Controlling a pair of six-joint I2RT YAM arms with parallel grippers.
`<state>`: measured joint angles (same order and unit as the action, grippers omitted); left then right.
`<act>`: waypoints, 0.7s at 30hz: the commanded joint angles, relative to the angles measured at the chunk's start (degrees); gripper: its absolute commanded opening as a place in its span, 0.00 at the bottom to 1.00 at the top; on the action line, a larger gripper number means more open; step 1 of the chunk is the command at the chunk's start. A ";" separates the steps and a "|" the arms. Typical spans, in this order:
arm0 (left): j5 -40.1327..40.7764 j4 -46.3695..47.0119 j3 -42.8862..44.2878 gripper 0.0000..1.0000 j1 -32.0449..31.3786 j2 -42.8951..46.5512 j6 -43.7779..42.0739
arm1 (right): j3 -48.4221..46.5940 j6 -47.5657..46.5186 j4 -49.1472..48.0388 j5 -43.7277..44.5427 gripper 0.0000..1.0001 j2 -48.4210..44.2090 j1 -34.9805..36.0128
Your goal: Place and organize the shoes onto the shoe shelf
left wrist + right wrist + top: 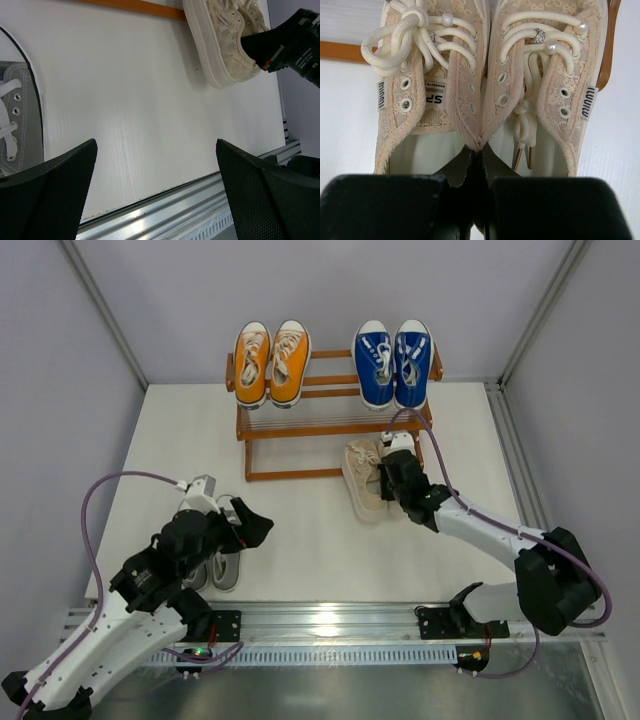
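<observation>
The orange shoes [268, 365] and blue shoes [393, 362] stand on the top tier of the shoe shelf [300, 427]. The cream shoes [363, 482] hang above the table in front of the shelf's right half. My right gripper [480, 150] is shut, pinching the two inner walls of the cream shoes [460, 100] together from the heel side. The grey shoes [218, 568] lie by the left arm, and one grey shoe [15, 125] shows at the left edge of the left wrist view. My left gripper [157, 175] hangs open over bare table, holding nothing.
The shelf's bottom rail [135, 6] runs along the top of the left wrist view, with a cream shoe [225, 40] and the right gripper [292, 45] beside it. The metal mounting rail [330, 625] borders the table's near edge. Grey walls enclose the table.
</observation>
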<state>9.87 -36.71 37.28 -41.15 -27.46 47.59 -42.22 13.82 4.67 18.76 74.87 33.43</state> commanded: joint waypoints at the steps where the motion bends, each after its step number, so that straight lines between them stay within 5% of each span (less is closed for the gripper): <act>1: 1.03 -0.64 1.39 1.00 -0.16 0.74 0.31 | -6.65 -2.66 -14.77 -0.13 0.04 0.44 -1.00; 21: 2.00 -5.04 3.94 1.00 -0.16 1.45 -0.04 | -7.09 -6.97 -31.64 2.06 0.04 9.68 -2.84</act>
<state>10.94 -41.21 38.79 -41.15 -25.80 47.77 -45.80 8.27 -8.86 17.74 86.30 30.87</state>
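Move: The right hand already holds the two cream shoes, their toes out over the bottom rail of the shoe shelf. Their place, the shelf's bottom level, lies about 12 cm ahead of this hand and 6 cm lower; the bottom rail is some 6 cm ahead. The lower tier's front bar crosses roughly 13 cm ahead and 5 cm above, and the right post stands about 7 cm ahead, 11 cm right. From the left hand, that bottom level is some 25 cm ahead, 37 cm right and lower. Keep the right fingers shut on the adjoining collars of the cream shoes and slide the pair forward, about 5 cm with only a touch of leftward drift, toes first beneath the lower tier's front bar and over the bottom rail. Tip the fingers up about 5 degrees on the way. ##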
